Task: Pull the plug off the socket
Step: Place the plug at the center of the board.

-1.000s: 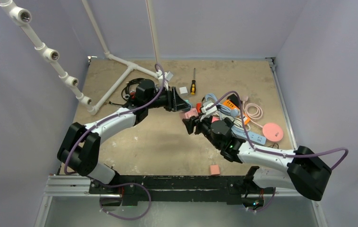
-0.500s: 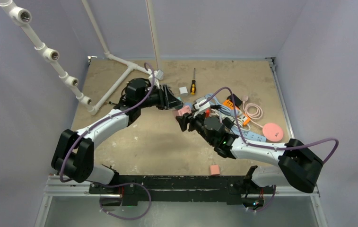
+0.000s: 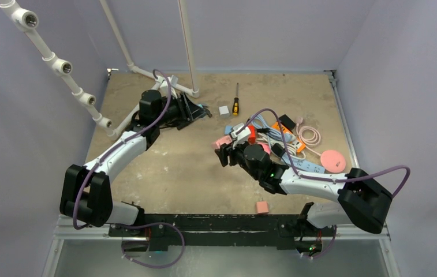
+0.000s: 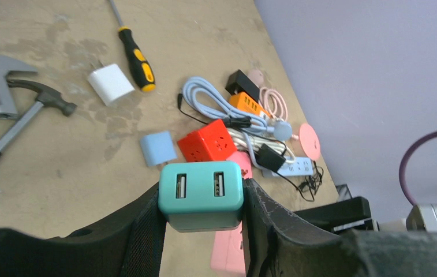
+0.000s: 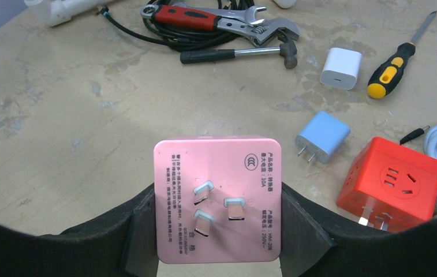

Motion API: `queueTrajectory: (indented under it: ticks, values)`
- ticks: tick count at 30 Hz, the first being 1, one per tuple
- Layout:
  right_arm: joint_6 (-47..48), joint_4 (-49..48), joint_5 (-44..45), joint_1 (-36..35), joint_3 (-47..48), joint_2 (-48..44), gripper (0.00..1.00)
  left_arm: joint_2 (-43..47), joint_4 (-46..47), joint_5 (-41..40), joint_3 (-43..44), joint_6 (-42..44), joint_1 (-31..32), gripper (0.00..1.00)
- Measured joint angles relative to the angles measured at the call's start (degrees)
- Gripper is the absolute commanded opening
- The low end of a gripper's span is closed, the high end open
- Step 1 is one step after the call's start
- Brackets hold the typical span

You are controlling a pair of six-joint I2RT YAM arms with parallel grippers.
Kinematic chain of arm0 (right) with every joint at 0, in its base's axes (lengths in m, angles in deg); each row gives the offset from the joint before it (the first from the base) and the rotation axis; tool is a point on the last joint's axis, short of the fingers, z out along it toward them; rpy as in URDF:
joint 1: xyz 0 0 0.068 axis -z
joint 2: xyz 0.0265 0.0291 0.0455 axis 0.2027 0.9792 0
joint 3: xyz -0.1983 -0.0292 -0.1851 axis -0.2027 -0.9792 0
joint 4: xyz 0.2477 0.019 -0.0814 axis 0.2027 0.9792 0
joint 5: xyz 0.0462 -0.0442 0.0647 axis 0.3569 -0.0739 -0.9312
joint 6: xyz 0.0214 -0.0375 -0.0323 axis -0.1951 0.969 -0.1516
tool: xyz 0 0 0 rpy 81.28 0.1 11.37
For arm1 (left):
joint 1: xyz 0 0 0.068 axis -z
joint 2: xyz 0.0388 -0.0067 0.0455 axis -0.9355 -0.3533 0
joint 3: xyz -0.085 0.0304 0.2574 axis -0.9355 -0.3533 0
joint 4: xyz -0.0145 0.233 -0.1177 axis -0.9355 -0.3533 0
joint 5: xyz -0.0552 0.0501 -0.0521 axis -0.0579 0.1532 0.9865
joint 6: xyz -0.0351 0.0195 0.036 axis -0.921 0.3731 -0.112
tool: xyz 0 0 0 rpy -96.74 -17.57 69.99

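The plug (image 4: 201, 195) is a teal two-port USB charger, and my left gripper (image 4: 201, 202) is shut on its sides. In the top view that gripper (image 3: 197, 111) is at the back left, near the white pipes. The socket (image 5: 217, 196) is a flat pink adapter with its three-pronged face towards the camera. My right gripper (image 5: 217, 222) is shut on its two edges. From above, the socket (image 3: 223, 142) and right gripper (image 3: 223, 153) are mid-table. Plug and socket are well apart, with bare table between them.
A screwdriver (image 3: 235, 105) and white charger (image 3: 224, 110) lie at the back. A blue charger (image 5: 322, 137) and red cube socket (image 5: 390, 182) lie just beyond the socket. A hammer and wrench (image 5: 233, 52) lie near the pipes (image 3: 146, 98). Cables and strips (image 3: 288, 135) are piled to the right.
My left arm has swung back and to the left with the teal plug, widening the gap to the pink socket. The right gripper has shifted slightly left with the socket.
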Motion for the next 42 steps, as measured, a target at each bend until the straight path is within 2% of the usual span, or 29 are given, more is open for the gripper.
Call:
queueTrajectory:
  ticks: [10, 16, 20, 22, 24, 27, 30, 34, 36, 42]
  values:
    - [-3.3, 1.7, 1.3, 0.9, 0.0, 0.0, 0.00, -0.1, -0.6, -3.1, 0.0, 1.0, 0.9, 0.00]
    - [-8.8, 5.6, -3.0, 9.4, 0.2, 2.7, 0.00, -4.7, -7.0, -11.4, 1.3, 4.7, 8.9, 0.00]
    - [-12.7, 10.3, -4.6, 10.4, 2.0, 6.3, 0.04, -9.2, -10.7, -14.3, 1.3, 5.7, 12.6, 0.04]
    - [-14.4, 11.9, -4.9, 10.4, 3.0, 8.2, 0.11, -11.4, -12.4, -15.8, 1.3, 5.9, 13.4, 0.12]
    - [-15.9, 13.1, -5.1, 10.4, 3.5, 9.4, 0.27, -13.3, -13.7, -17.1, 1.3, 6.0, 14.0, 0.24]
    - [-17.3, 14.3, -5.1, 10.4, 3.5, 10.1, 0.52, -15.6, -14.6, -18.3, 1.3, 6.0, 14.6, 0.45]
    - [-18.2, 15.1, -5.0, 10.5, 3.6, 10.2, 0.72, -17.2, -15.3, -18.9, 1.3, 6.1, 14.8, 0.69]
    - [-18.9, 15.1, -5.0, 10.6, 3.8, 10.0, 0.93, -18.8, -15.6, -19.8, 1.3, 6.4, 14.8, 0.97]
    - [-19.0, 15.1, -5.0, 10.8, 3.9, 9.7, 0.99, -19.1, -15.4, -20.0, 1.4, 6.4, 14.8, 0.99]
    - [-18.9, 15.9, -5.0, 11.3, 3.9, 6.6, 0.99, -18.6, -15.7, -22.7, 1.4, 6.6, 14.9, 0.99]
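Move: The left hand holds the teal plug; the bare spot for it is about 20 cm below, 4 cm back and 3 cm right. The blue plug lies 5 cm ahead and 10 cm right of that hand. The right hand holds the pink plug; its spot is roughly 10 cm below, 2 cm ahead and 4 cm right, with the blue plug 12 cm ahead, 3 cm right, and the red cube 12 cm ahead, 8 cm right. Both hands lower their plugs to the bare centre, left about 19 cm, right about 9, and open wide. ##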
